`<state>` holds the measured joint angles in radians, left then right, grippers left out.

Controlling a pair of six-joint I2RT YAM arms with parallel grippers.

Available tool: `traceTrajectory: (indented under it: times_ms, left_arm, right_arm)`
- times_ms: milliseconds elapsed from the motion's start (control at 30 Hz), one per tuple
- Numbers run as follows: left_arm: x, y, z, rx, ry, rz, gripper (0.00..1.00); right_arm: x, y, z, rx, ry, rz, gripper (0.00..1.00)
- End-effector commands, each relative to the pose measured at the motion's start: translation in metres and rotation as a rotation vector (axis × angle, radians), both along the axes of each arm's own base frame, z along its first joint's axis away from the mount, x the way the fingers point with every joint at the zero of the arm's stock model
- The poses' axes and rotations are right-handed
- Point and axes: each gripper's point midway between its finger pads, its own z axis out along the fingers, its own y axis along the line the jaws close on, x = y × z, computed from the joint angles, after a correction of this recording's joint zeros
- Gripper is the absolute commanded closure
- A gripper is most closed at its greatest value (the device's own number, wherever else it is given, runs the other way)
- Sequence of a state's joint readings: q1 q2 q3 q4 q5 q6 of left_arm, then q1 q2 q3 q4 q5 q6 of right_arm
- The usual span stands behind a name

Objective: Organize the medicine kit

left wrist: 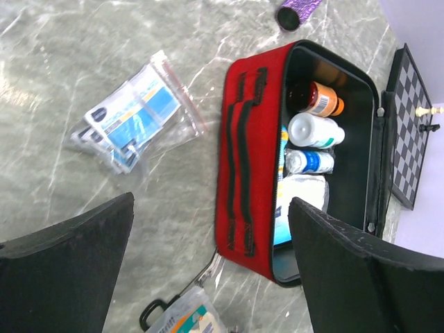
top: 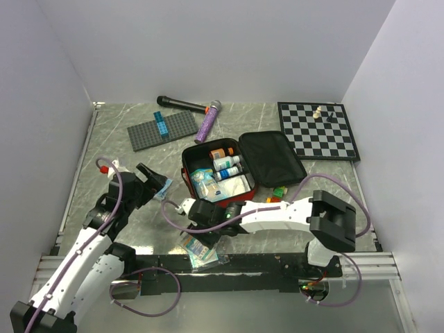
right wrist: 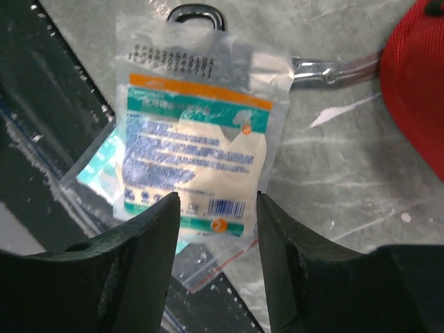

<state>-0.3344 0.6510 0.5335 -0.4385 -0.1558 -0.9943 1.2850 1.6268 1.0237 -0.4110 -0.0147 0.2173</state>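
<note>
The red medicine kit (top: pixel 208 182) lies open mid-table, its black-lined lid (top: pixel 272 157) folded back to the right. It holds an orange bottle (left wrist: pixel 322 99), a white bottle (left wrist: pixel 316 130), a blue-labelled bottle (left wrist: pixel 309 161) and flat packets. My left gripper (top: pixel 154 186) is open and empty left of the kit, above a zip bag of blue packets (left wrist: pixel 132 121). My right gripper (right wrist: pixel 216 208) is open just over a gauze packet (right wrist: pixel 198 139) that lies on another zip bag at the table's front edge, in front of the kit. Scissors (right wrist: pixel 326 69) lie under the packet.
A grey studded baseplate (top: pixel 163 129), a black microphone (top: pixel 182 103) and a purple tube (top: pixel 207 123) lie at the back. A chessboard (top: pixel 319 130) with pieces is at the back right. Small coloured bricks (top: pixel 277 194) lie by the kit's right side. The black front rail (top: pixel 263 262) runs close below the packet.
</note>
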Motion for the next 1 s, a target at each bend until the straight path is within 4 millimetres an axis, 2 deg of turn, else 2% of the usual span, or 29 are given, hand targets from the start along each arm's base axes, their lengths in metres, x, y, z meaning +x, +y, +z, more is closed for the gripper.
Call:
traceTrajectory:
  times_ms: [0, 300, 533, 700, 967]
  left_arm:
    - [-0.007, 0.009, 0.001, -0.012, 0.002, 0.051, 0.03]
    - [-0.011, 0.008, -0.003, -0.018, 0.008, 0.039, 0.03]
    - [-0.010, 0.004, -0.006, -0.031, 0.013, 0.028, 0.03]
    - [-0.008, 0.004, -0.004, -0.028, 0.009, 0.029, 0.03]
    - [-0.007, 0.004, 0.001, -0.032, -0.004, 0.029, 0.03]
  right_arm:
    - [0.004, 0.015, 0.002, 0.002, -0.052, 0.023, 0.44]
    - [-0.005, 0.004, -0.031, -0.115, -0.017, 0.027, 0.50]
    - [-0.003, -0.006, -0.028, -0.110, -0.037, -0.012, 0.78]
    - [0.002, -0.006, -0.009, -0.075, -0.066, -0.037, 1.00]
    - [0.026, -0.013, 0.064, 0.049, -0.197, -0.135, 1.00]
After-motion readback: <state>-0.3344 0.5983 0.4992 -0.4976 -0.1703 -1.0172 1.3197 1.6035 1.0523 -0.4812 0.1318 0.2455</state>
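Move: Some 4 cm to the left of the right hand and about 3 cm below lies the glove packet, level with it fore and aft. The mask packet lies partly under it, roughly 4 cm back and 2 cm left of the hand; the scissors lie about 6 cm ahead and 5 cm left, and the middle of the medicine kit some 22 cm ahead and 3 cm right. For the left hand, the glove packet is about 17 cm back, 14 cm right and 13 cm below. Sinking about 3 cm onto the near right part of the glove packet, the right hand shuts its half-open fingers and pinches the bag. It then lifts about 4 cm, easing slightly forward and to its right off the mask packet, with little wrist turn. The left hand, still wide open and empty, slips back and down a centimetre or so. ##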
